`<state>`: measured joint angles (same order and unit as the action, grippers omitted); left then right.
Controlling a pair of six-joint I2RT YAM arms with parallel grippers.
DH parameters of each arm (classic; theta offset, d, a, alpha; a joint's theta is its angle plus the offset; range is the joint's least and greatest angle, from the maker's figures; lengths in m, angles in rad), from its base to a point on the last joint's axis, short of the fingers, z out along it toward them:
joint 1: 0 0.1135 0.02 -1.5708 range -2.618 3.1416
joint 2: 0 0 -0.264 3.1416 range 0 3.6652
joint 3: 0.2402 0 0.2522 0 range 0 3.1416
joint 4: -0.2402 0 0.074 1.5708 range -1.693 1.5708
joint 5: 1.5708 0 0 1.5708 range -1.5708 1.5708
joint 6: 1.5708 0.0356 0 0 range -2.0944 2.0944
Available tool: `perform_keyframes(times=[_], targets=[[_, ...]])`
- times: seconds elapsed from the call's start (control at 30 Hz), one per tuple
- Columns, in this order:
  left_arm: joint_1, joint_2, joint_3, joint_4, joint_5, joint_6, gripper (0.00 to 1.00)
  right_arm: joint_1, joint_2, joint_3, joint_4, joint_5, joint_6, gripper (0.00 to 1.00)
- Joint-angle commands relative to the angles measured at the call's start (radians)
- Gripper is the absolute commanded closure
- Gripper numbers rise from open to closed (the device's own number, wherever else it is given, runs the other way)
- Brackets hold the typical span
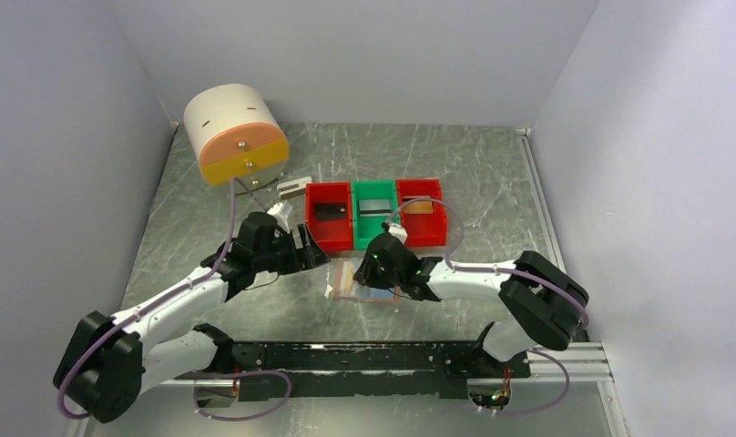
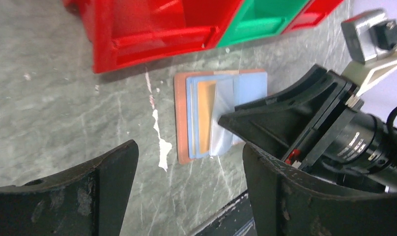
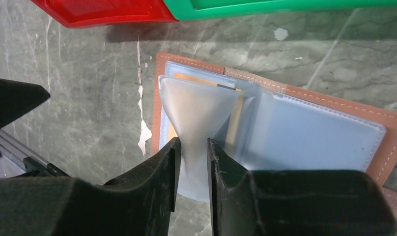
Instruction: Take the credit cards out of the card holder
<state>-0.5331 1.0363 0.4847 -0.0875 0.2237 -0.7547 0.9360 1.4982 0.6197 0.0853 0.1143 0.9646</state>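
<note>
The tan-brown card holder (image 1: pixel 351 284) lies open on the table in front of the bins, pale blue clear pockets up. It also shows in the left wrist view (image 2: pixel 182 118) and the right wrist view (image 3: pixel 334 105). My right gripper (image 3: pixel 193 142) is shut on one clear pocket leaf (image 3: pixel 194 105) and holds it up off the holder. A yellow-orange credit card (image 3: pixel 199 79) sits in the pocket beneath; it also shows in the left wrist view (image 2: pixel 205 113). My left gripper (image 2: pixel 189 148) is open and empty, just left of the holder.
Three bins stand behind the holder: a red bin (image 1: pixel 315 228) with a black card (image 1: pixel 331 211), a green bin (image 1: pixel 374 235) with a grey-white card (image 1: pixel 375 207), a red bin (image 1: pixel 428 232) with a gold-brown card (image 1: pixel 419 207). A white-orange drum (image 1: pixel 235 132) and a small grey-white block (image 1: pixel 293 188) stand back left.
</note>
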Motion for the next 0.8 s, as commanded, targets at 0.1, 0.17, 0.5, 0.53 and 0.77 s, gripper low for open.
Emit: perform_keyframes(times=[0.1, 0.17, 0.5, 0.53, 0.77], targets=[[-0.103, 0.109, 0.091, 0.086, 0.059, 0.055, 0.18, -0.034, -0.078, -0.08, 0.06, 0.004, 0.048, 0.69], [-0.137, 0.143, 0.113, 0.089, 0.042, 0.052, 0.18, -0.043, -0.091, -0.089, 0.051, 0.009, 0.053, 0.69], [-0.206, 0.289, 0.169, 0.205, 0.071, 0.016, 0.19, -0.076, -0.174, -0.174, 0.093, -0.002, 0.077, 0.69], [-0.212, 0.304, 0.176, 0.217, 0.077, 0.013, 0.19, -0.082, -0.183, -0.186, 0.107, -0.008, 0.081, 0.69], [-0.231, 0.415, 0.205, 0.323, 0.129, -0.025, 0.19, -0.109, -0.213, -0.242, 0.138, -0.025, 0.086, 0.69]])
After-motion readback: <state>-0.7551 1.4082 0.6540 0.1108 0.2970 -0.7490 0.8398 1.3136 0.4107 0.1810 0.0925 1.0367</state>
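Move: The yellow card, in the left half of the opened card holder, is about 8 cm to the right of my left hand, some 3 cm back and 8 cm below. The green bin's middle stands about 12 cm ahead and 14 cm to the right of that hand, the left red bin's 12 cm ahead and 3 cm right. From my right hand, which already has the clear sleeve between its fingers, the card lies some 3 cm left, 1 cm ahead and 2 cm lower. With the right hand I keep the lifted clear sleeve between my fingers and draw it about 4.5 cm to the right, dragging the card holder along and turning slightly clockwise. My left hand follows, sweeping some 10 cm to the right towards the yellow card, swinging about 15 degrees clockwise and ending a little lower and farther back, its fingers still wide open. ##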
